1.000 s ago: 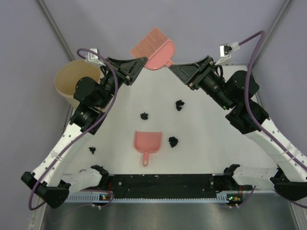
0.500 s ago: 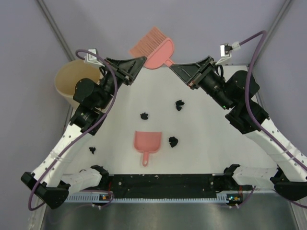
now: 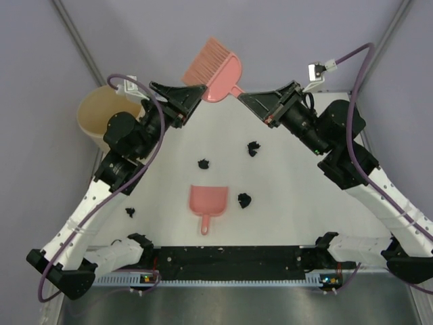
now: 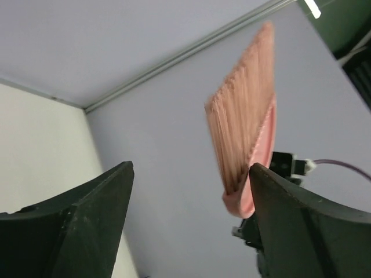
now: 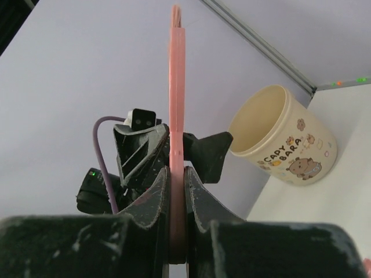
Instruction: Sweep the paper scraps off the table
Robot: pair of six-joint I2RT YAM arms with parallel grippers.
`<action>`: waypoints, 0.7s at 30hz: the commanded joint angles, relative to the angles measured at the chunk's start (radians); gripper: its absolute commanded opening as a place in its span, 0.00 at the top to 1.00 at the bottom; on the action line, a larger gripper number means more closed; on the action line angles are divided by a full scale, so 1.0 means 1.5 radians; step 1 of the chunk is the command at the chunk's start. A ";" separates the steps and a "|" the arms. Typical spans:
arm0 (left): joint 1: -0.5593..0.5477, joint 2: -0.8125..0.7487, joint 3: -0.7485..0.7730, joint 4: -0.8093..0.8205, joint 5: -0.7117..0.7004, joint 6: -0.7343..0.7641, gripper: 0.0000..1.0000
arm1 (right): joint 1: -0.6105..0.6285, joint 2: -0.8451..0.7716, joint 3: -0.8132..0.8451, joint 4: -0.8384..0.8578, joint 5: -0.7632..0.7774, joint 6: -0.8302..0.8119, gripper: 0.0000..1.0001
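Note:
Several small black paper scraps lie on the white table (image 3: 291,193): one mid-left (image 3: 203,163), one mid-right (image 3: 254,147), one beside the dustpan (image 3: 244,200) and one near the left arm (image 3: 129,212). My right gripper (image 3: 242,99) is shut on the handle of a pink brush (image 3: 218,69) and holds it in the air over the table's far edge. In the right wrist view the brush (image 5: 177,87) stands edge-on between the shut fingers (image 5: 177,174). My left gripper (image 3: 197,91) is open and empty, just left of the brush head (image 4: 246,133); the bristles show near its right finger (image 4: 301,231).
A pink dustpan (image 3: 208,200) lies near the table's middle, handle toward the near edge. A cream cup (image 3: 101,116) stands at the far left corner and also shows in the right wrist view (image 5: 284,139). A black strip (image 3: 230,261) runs along the near edge.
The brush has lifted a little and tilted more upright in my right gripper. My left gripper has risen slightly toward the brush head. The scraps and dustpan have not moved.

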 commanded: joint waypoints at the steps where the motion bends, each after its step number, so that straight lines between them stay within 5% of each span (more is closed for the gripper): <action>1: 0.002 -0.039 0.033 -0.117 -0.027 0.079 0.09 | 0.005 -0.007 0.014 -0.004 0.006 -0.032 1.00; 4: 0.001 -0.064 0.039 -0.183 -0.071 0.122 0.01 | 0.000 0.000 0.040 -0.048 0.015 -0.052 1.00; 15: 0.001 -0.083 0.133 -0.602 -0.153 0.291 0.01 | -0.032 0.018 0.093 -0.201 0.014 -0.106 1.00; 21: -0.018 -0.114 0.090 -0.734 -0.191 0.314 0.01 | -0.038 0.038 0.137 -0.377 0.055 -0.113 1.00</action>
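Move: The pink dustpan lies far below the left hand, about 50 cm down, some 9 cm back and 2 cm left. One paper scrap is 7 cm ahead and 1 cm left of that hand; another is 7 cm back and 11 cm right. The right hand already holds the brush by its handle; the far scrap is some 16 cm ahead of it, 3 cm to its right and 51 cm below. The brush head is left to the right hand alone: the left fingers, already parted beside it, open the rest of the way and the hand draws off, mostly down and left, then also back, about 15 cm in all, rolling its left side up some 40 degrees. The right keeps its grip and sinks about 5 cm towards the scraps, easing forward and right and rolling its left side down. ##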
